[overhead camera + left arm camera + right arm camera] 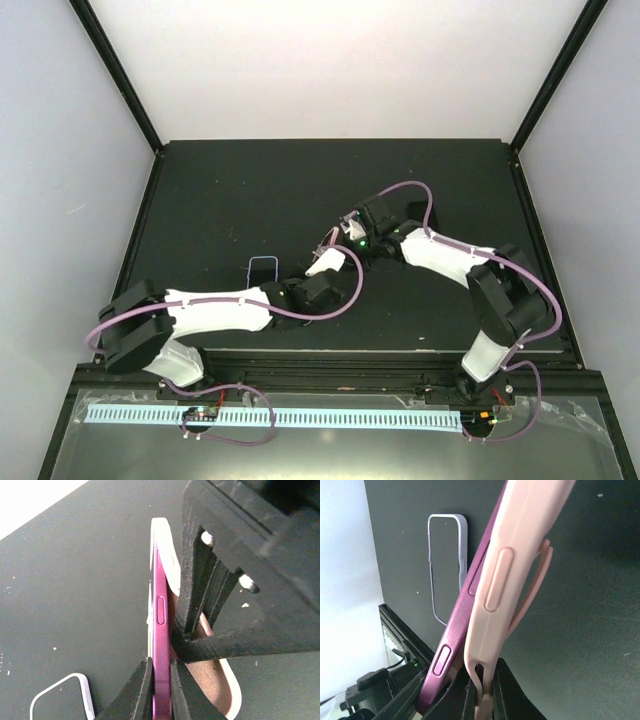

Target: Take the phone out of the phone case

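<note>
The salmon-pink phone case is held on edge above the dark table, and a magenta phone is peeling out of it on one side. My right gripper is shut on the case's lower rim. In the left wrist view, my left gripper is shut on the phone, its fingers pressing both flat faces. The case gapes open to the right of the phone, with the right gripper's black body over it. From above, the two grippers meet at mid-table.
A flat dark slab with a pale lavender-white rim lies on the black table, just left of the grippers. It also shows in both wrist views. The table's front rail runs near the arm bases.
</note>
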You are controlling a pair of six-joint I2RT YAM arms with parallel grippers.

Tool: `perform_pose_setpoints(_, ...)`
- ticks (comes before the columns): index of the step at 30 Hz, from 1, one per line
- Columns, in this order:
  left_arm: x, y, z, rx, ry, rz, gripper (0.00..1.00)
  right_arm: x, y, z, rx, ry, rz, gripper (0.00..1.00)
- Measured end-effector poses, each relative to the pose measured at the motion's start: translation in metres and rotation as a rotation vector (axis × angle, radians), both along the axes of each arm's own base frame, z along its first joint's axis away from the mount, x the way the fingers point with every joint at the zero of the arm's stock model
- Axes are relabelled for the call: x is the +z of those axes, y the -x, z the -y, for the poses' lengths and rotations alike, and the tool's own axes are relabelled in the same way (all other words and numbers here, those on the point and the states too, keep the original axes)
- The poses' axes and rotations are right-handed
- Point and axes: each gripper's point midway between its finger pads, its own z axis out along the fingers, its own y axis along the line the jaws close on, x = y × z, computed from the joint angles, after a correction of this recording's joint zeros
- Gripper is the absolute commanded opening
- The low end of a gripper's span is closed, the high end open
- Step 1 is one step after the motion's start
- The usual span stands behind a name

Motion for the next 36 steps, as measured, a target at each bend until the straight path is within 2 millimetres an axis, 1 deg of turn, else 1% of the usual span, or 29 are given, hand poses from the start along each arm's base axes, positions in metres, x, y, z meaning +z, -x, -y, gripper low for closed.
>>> perform_pose_setpoints(6, 0.021, 0.004, -0.002, 0.019, 0.107, -0.001, 0.02, 0.021, 0.001, 0.002, 0.049, 0.043, 0.122, 0.01)
perform_pose_setpoints(12, 0.039, 0.011, -0.009, 0.037, 0.211, -0.027, 0.02, 0.034, 0.005, 0.002, 0.125, 0.071, 0.218, 0.01)
perform_pose_setpoints(14, 0.052, 0.012, -0.022, 0.067, 0.234, -0.009, 0.01, 0.03, -0.003, 0.017, 0.1, 0.155, 0.263, 0.01)
perform_pose_setpoints(15, 0.061, 0.013, -0.029, 0.078, 0.262, 0.0, 0.01, 0.027, -0.01, 0.028, 0.076, 0.206, 0.285, 0.01)
perform_pose_setpoints(17, 0.079, 0.017, -0.035, 0.081, 0.327, 0.019, 0.02, 0.027, -0.025, 0.045, 0.033, 0.258, 0.326, 0.01)
perform_pose_setpoints(19, 0.092, 0.023, -0.042, 0.075, 0.377, 0.031, 0.02, 0.034, -0.04, 0.06, -0.012, 0.284, 0.367, 0.01)
perform_pose_setpoints(21, 0.098, 0.029, -0.05, 0.069, 0.412, 0.042, 0.01, 0.045, -0.054, 0.074, -0.048, 0.282, 0.415, 0.01)
perform_pose_setpoints(23, 0.097, 0.032, -0.057, 0.066, 0.425, 0.052, 0.02, 0.056, -0.067, 0.089, -0.079, 0.281, 0.459, 0.01)
perform_pose_setpoints(26, 0.079, 0.033, -0.064, 0.07, 0.376, 0.059, 0.01, 0.079, -0.083, 0.117, -0.135, 0.249, 0.532, 0.01)
perform_pose_setpoints(27, 0.073, 0.032, -0.065, 0.077, 0.347, 0.06, 0.02, 0.093, -0.086, 0.133, -0.163, 0.225, 0.578, 0.01)
perform_pose_setpoints(29, 0.06, 0.027, -0.065, 0.097, 0.275, 0.065, 0.02, 0.114, -0.087, 0.159, -0.204, 0.206, 0.655, 0.01)
perform_pose_setpoints(31, 0.044, 0.019, -0.062, 0.12, 0.18, 0.067, 0.02, 0.135, -0.082, 0.186, -0.239, 0.185, 0.741, 0.01)
perform_pose_setpoints(33, 0.028, 0.013, -0.058, 0.136, 0.083, 0.063, 0.02, 0.147, -0.072, 0.202, -0.249, 0.151, 0.8, 0.01)
perform_pose_setpoints(36, 0.014, 0.001, -0.051, 0.153, -0.058, 0.071, 0.01, 0.146, -0.055, 0.216, -0.225, 0.11, 0.834, 0.01)
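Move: About 5 cm ahead of the left hand and 3 cm to its right is the middle of the pink phone case, still round the far end of the purple phone; the lilac-rimmed phone lies roughly 15 cm left, 3 cm back and 11 cm below. From the right hand the black case is some 20 cm right, 9 cm ahead and 10 cm below, with a loose black phone about 7 cm right and 6 cm ahead on the table. Pulling apart after rising together about 4 cm: the right hand, keeping its pinch on the case, swings some 20 cm right and further up, forward first then slightly back, fingers tilting about 45 degrees upward-forward, towards the black case. The left hand keeps the phone pinched, climbs to 10 cm while drifting left and rolling, then sinks back almost level with its start and rolls back. ##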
